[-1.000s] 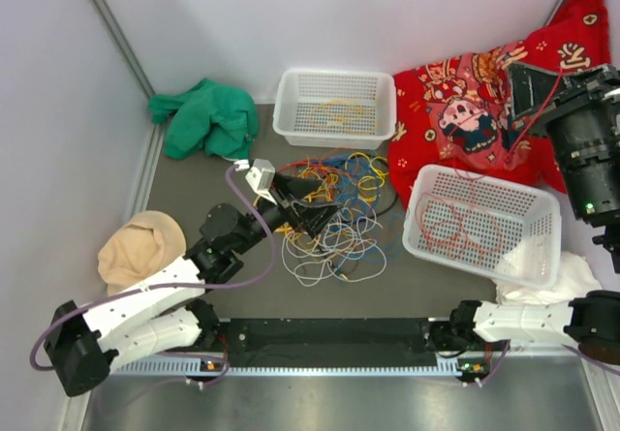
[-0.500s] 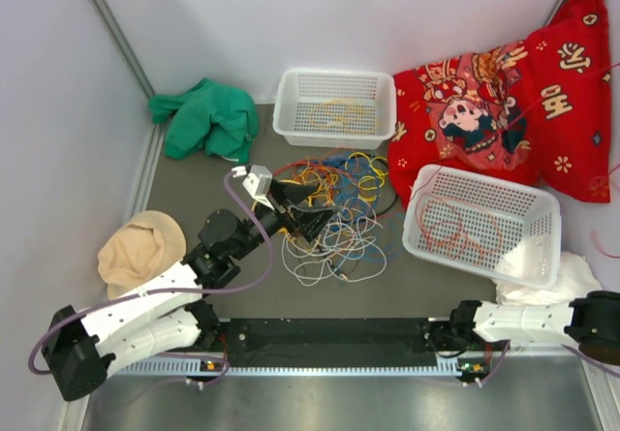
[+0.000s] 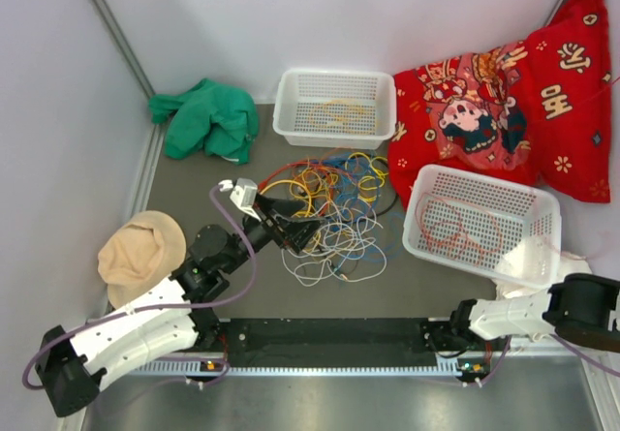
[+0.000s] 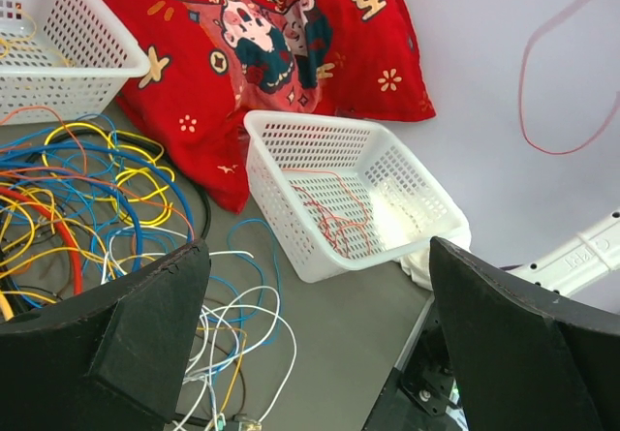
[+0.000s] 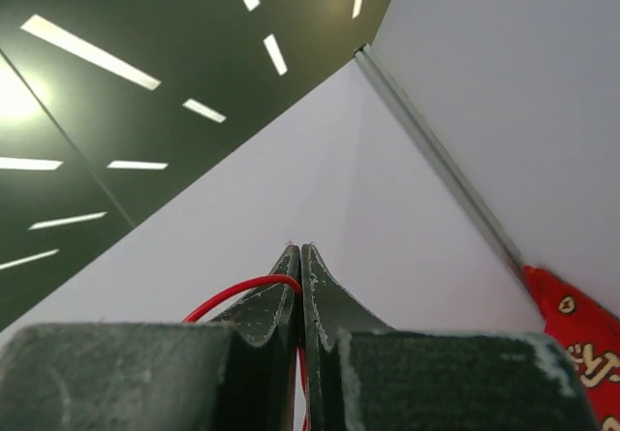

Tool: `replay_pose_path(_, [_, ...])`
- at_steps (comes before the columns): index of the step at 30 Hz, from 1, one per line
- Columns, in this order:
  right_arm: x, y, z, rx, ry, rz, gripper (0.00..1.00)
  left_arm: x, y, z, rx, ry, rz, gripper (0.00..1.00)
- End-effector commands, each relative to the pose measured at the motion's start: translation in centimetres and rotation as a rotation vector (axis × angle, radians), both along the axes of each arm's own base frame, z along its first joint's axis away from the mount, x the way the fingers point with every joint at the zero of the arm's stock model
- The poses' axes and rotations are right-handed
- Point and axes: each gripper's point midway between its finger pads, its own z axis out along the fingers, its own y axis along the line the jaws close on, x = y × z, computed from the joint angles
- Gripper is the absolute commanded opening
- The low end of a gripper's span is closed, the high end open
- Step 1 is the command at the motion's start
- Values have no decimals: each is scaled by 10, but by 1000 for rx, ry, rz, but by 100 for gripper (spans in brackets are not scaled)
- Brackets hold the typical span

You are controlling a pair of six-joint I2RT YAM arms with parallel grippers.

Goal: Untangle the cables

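The cables (image 3: 329, 208) lie in a tangled pile of yellow, red, orange, blue and white wires on the grey table; the pile also shows in the left wrist view (image 4: 97, 189). My left gripper (image 3: 295, 232) hangs wide open and empty over the pile's near left part, with its jaws far apart (image 4: 318, 257). My right gripper (image 5: 299, 247) is shut on a thin red cable (image 5: 232, 292) and points up at the wall and ceiling; it is out of the top view. A red cable loop (image 4: 572, 73) hangs in the air at the right.
A white basket (image 3: 531, 249) holding red cables stands right of the pile. A second white basket (image 3: 334, 133) with a yellow cable stands behind it. A red cushion (image 3: 494, 111), a green cloth (image 3: 203, 116), a beige cloth (image 3: 140, 252) and a white cloth (image 3: 572, 276) lie around.
My right arm's wrist has risen out of the top view with the red cable. My left gripper has drawn back a little toward the near left.
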Motion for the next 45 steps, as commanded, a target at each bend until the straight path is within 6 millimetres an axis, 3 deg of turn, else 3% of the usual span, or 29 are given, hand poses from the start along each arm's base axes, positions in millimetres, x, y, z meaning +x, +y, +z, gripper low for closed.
replay_pose_path(1, [22, 25, -18, -134, 140, -156, 0, -2, 4, -1, -19, 26, 11, 99])
replay_pose_path(2, [22, 21, -23, -141, 163, -198, 0, -2, 5, -3, -18, 31, 12, 99])
replay_pose_path(3, [30, 34, -31, -184, 193, -213, 0, -2, 5, -3, -20, 38, 14, 99])
replay_pose_path(11, [42, 36, -81, -191, 299, -288, 0, -9, 11, -12, -15, 69, 10, 99])
replay_pose_path(12, [52, 48, -90, -255, 340, -297, 0, -10, 14, -10, -20, 65, 12, 99])
replay_pose_path(16, [69, 55, -109, -241, 389, -281, 0, -13, 19, -11, -11, 61, 19, 99])
replay_pose_path(25, [104, 50, -143, -227, 472, -340, 0, -16, 31, -12, 1, 60, 53, 99])
replay_pose_path(29, [123, 49, -172, -262, 570, -354, 0, -15, 34, -16, 8, 71, 65, 99])
replay_pose_path(34, [127, 40, -211, -218, 620, -342, 0, -16, 33, -20, 12, 80, 61, 99])
replay_pose_path(37, [132, 38, -252, -192, 692, -326, 0, -16, 31, -24, 14, 92, 53, 99])
replay_pose_path(40, [139, 44, -308, -150, 789, -266, 0, -15, 29, -28, 14, 109, 48, 99])
replay_pose_path(41, [145, 50, -339, -145, 849, -239, 0, -15, 27, -30, 11, 120, 44, 99])
replay_pose_path(43, [149, 64, -383, -74, 920, -145, 0, -15, 26, -34, 13, 133, 40, 99])
replay_pose_path(44, [150, 68, -417, -65, 984, -133, 0, -15, 26, -34, 8, 137, 39, 99])
replay_pose_path(45, [151, 72, -433, -45, 1006, -111, 0, -16, 26, -35, 7, 146, 38, 99])
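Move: The right hand, shut on a red cable high up, has the right basket about 15 cm ahead, 4 cm to its left and 72 cm below. The red pillow lies some 42 cm ahead, straight on, 65 cm below; the white cloth is level with the hand, 12 cm to its right and 76 cm below. From the open left hand, that basket lies about 12 cm ahead, 38 cm right and 24 cm below. Right hand lowers its pinched red cable some 35 cm and forward towards right basket, tipping down; left sinks. ##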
